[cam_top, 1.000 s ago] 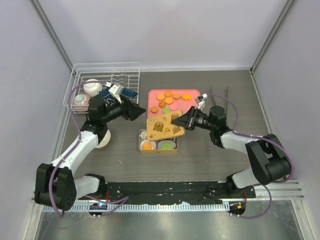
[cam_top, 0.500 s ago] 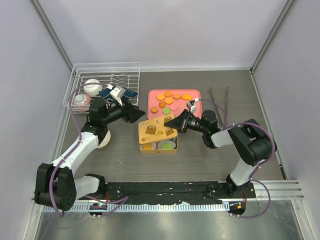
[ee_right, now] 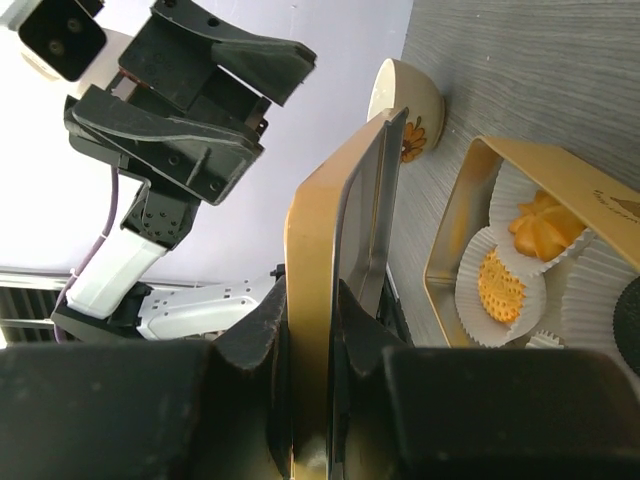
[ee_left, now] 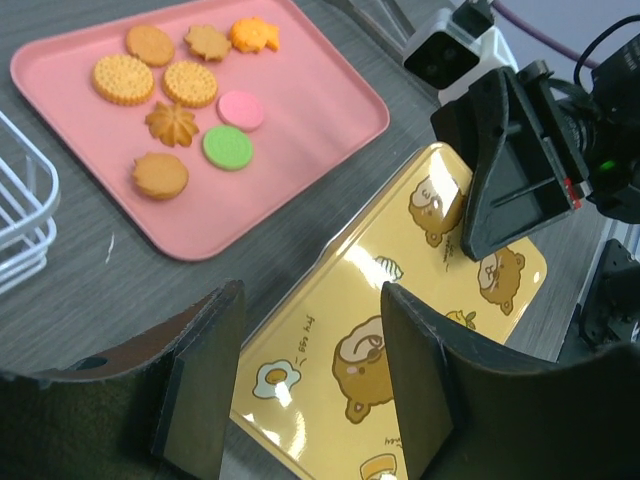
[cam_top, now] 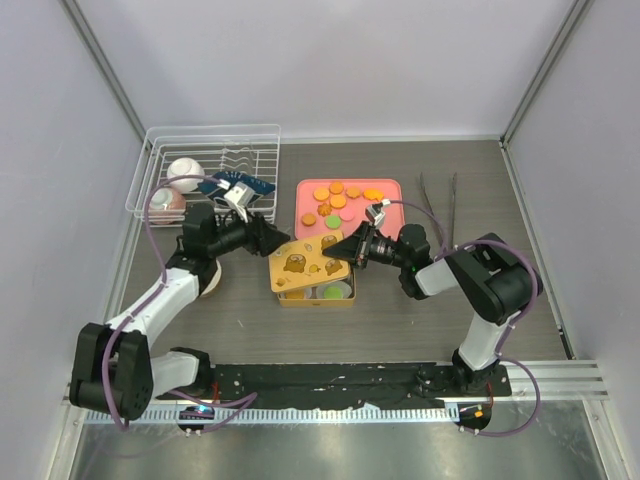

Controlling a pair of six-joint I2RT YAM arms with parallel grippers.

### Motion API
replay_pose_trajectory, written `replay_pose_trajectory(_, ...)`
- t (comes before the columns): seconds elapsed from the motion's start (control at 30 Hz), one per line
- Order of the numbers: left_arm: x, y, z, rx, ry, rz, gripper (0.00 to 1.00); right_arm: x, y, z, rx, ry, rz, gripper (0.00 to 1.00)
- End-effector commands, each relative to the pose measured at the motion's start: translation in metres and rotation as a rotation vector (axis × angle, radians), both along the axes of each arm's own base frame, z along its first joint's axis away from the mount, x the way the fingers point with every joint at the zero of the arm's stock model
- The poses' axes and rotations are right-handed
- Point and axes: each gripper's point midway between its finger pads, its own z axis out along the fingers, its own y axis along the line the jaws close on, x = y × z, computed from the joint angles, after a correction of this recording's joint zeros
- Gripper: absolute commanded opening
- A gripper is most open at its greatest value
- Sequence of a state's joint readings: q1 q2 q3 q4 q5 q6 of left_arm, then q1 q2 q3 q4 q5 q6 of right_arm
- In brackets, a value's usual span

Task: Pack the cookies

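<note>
The cookies (cam_top: 340,195) lie on a pink tray (cam_top: 310,187), mostly orange with a green and a pink one (ee_left: 170,90). More cookies (ee_right: 500,285) sit in white paper cups inside the gold tin (cam_top: 315,297). My right gripper (cam_top: 350,250) is shut on the right edge of the tin's gold lid (cam_top: 305,265), which has bear pictures and hangs tilted over the tin. The right wrist view shows the lid (ee_right: 315,250) edge-on between the pads of my right gripper (ee_right: 315,310). My left gripper (ee_left: 315,330) is open, its fingers just above the lid's left end (ee_left: 400,255).
A white wire rack (cam_top: 210,165) holding round items stands at the back left. A small flowered bowl (cam_top: 210,280) sits by my left forearm. Thin metal tongs (cam_top: 440,195) lie to the right of the tray.
My right gripper has carried the lid leftward and nearer, over the tin. My left gripper has dropped toward the lid's left end. Both grippers kept their openings.
</note>
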State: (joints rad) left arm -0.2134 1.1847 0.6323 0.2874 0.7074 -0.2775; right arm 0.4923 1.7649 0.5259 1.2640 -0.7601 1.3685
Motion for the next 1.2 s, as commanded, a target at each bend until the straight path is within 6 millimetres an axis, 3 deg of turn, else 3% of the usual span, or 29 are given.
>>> replay_pose_trajectory(0.0,0.001,0.002,-0.012,0.011,-0.001,-0.003,0.60,0.005,0.005,0.015,0.031,-0.100,-0.008,0.01)
replay_pose_trajectory(0.4,-0.005,0.004,-0.051,0.029,0.153,0.050,0.57,0.010,0.006,0.000,-0.017,-0.092,-0.036,0.01)
replay_pose_trajectory(1.17,-0.013,0.023,-0.063,0.167,0.216,0.098,0.57,0.014,0.003,-0.020,-0.058,-0.042,-0.079,0.01)
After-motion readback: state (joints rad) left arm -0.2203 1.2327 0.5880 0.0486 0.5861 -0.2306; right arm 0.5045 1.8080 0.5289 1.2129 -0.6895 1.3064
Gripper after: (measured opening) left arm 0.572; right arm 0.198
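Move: The tin's lid, gripped by its right end in the right hand, has its middle about 4 cm back, 6 cm right and 7 cm below the left hand. The cookie tin's middle is some 7 cm back, 7 cm right and 14 cm below the left hand, the white bowl about 5 cm back, 20 cm left and 13 cm lower. From the right hand, the tin lies 6 cm back, 7 cm left and 7 cm below; the pink tray is about 11 cm ahead, straight ahead, 9 cm lower. The left hand sinks about 8 cm towards the lid's free left end, drifting a little back and left while its open fingers tip down by some 15 degrees; it comes close to that end, but contact can't be made out. Meanwhile the right hand keeps its pinch on the lid's right end and lowers it more slowly towards the tin, by some 2.5 cm, easing about 1 cm forward with only a slight roll. ##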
